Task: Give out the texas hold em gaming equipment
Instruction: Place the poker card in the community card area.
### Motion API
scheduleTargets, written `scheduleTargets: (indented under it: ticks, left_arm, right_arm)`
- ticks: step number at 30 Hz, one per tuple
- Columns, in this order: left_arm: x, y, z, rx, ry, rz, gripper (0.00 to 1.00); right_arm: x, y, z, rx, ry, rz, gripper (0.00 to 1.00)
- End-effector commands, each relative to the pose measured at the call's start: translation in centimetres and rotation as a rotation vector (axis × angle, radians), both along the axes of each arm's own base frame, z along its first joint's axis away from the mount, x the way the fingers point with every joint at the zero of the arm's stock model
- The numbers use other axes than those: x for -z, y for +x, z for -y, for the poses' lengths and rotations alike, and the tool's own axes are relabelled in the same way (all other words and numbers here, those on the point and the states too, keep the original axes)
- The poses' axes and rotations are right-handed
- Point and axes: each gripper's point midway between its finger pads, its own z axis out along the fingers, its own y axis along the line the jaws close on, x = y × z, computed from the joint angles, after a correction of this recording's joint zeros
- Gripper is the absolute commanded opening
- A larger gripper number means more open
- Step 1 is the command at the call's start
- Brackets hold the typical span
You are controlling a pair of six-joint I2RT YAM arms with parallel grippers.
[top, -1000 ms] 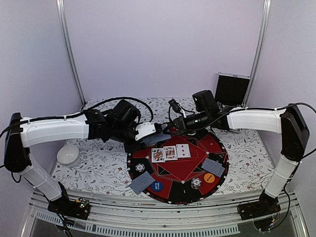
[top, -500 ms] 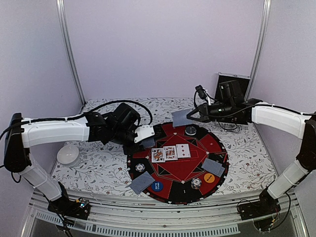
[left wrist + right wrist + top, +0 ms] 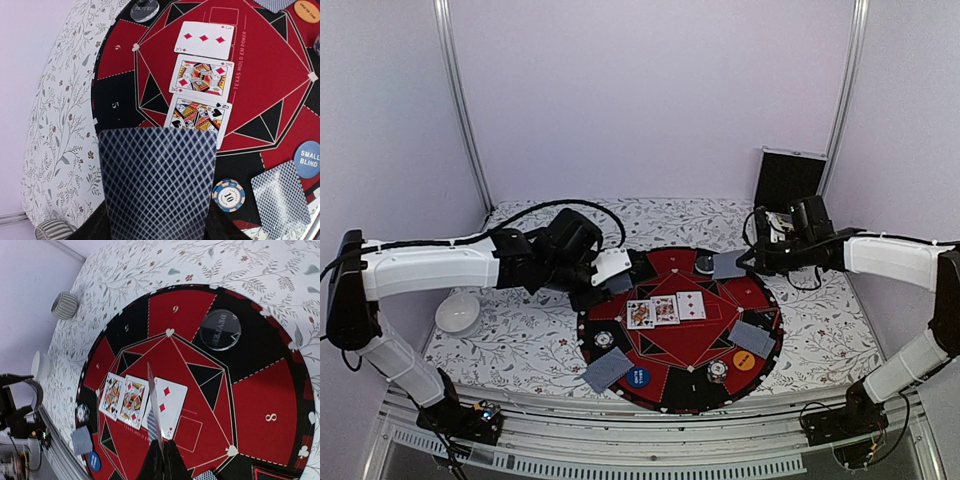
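My left gripper (image 3: pixel 612 272) (image 3: pixel 159 227) is shut on a stack of grey-blue-backed playing cards (image 3: pixel 159 177) at the round poker mat's (image 3: pixel 692 345) left rim. Over the mat's right back part, my right gripper (image 3: pixel 748 263) (image 3: pixel 164 454) is shut on a single card (image 3: pixel 728 265), seen edge-on (image 3: pixel 155 405) in its wrist view. Three face-up cards (image 3: pixel 665 310) (image 3: pixel 201 77) (image 3: pixel 135 401) lie in a row mid-mat. Face-down cards (image 3: pixel 607 370) (image 3: pixel 752 338), striped chips (image 3: pixel 604 340) (image 3: pixel 718 371) (image 3: pixel 228 195), a blue disc (image 3: pixel 638 377) (image 3: pixel 307 157) and an orange disc (image 3: pixel 744 360) lie along the near rim.
A dark dealer button (image 3: pixel 706 263) (image 3: pixel 220 330) sits at the mat's back. A white bowl (image 3: pixel 457 313) stands on the floral cloth at left, a ribbed grey cup (image 3: pixel 65 305) beyond the mat's left side, and a black case (image 3: pixel 788 180) upright at the back right.
My right arm has pulled away from the left gripper's stack and swung right across the back of the mat with one card. The left arm has hardly moved.
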Motion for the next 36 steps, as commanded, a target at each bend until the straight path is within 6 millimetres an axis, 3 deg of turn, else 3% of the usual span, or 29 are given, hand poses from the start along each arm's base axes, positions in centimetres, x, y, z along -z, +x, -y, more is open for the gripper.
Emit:
scheduleTargets:
  ticks: [1, 5, 8, 16, 22, 26, 29, 34, 36]
  left_arm:
    - [-2.1, 0.4, 0.3, -0.034, -0.073, 0.040, 0.52]
    - [-2.3, 0.3, 0.5, -0.041, -0.079, 0.034, 0.53]
    - [-2.4, 0.2, 0.5, -0.041, -0.084, 0.032, 0.53]
    - [-2.3, 0.0, 0.6, -0.036, -0.092, 0.026, 0.53]
    - [-2.2, 0.0, 0.5, -0.036, -0.086, 0.026, 0.53]
    - [-2.0, 0.0, 0.4, -0.037, -0.082, 0.025, 0.53]
    - [-2.0, 0.0, 0.4, -0.038, -0.078, 0.028, 0.53]
    - [-1.8, 0.0, 0.3, -0.036, -0.074, 0.027, 0.53]
    - [-1.7, 0.0, 0.4, -0.035, -0.072, 0.026, 0.54]
  right_arm:
    - [0.3, -0.4, 0.2, 0.247, 0.253, -0.029, 0.02]
    - [2.8, -1.1, 2.3, 0.552, 0.331, -0.079, 0.02]
    - [4.2, -1.3, 3.3, 0.686, 0.401, -0.125, 0.02]
    - [6.9, -0.3, 3.4, 0.851, 0.420, -0.182, 0.02]
    - [8.6, 0.2, 1.5, 0.859, 0.436, -0.257, 0.05]
    - [9.1, -0.2, 0.1, 0.822, 0.447, -0.298, 0.23]
    - [8.9, -1.0, -0.6, 0.787, 0.459, -0.322, 0.35]
    - [8.0, -2.7, -0.6, 0.727, 0.466, -0.326, 0.38]
    - [7.7, -3.8, -1.5, 0.659, 0.471, -0.359, 0.41]
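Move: The right hand holds a face-down card; the free community slot lies about 6 cm to its left, 2 cm back and 15 cm below. From that hand, the three of diamonds is some 11 cm left and 2 cm back, the dealer button 7 cm left and 10 cm ahead, the right seat's cards 3 cm right and 11 cm back. From the left hand the slot is roughly 23 cm right, 6 cm ahead and 15 cm below. The right hand carries the pinched card about 10 cm down towards the mat beside the free slot, first also swinging back and right, then easing forward and left again while the wrist turns some 45 degrees clockwise. Low over the mat, just right of the three of diamonds, the fingers open to roughly a third and let go of the card, the hand then rising about 1 cm and drifting slightly back. ##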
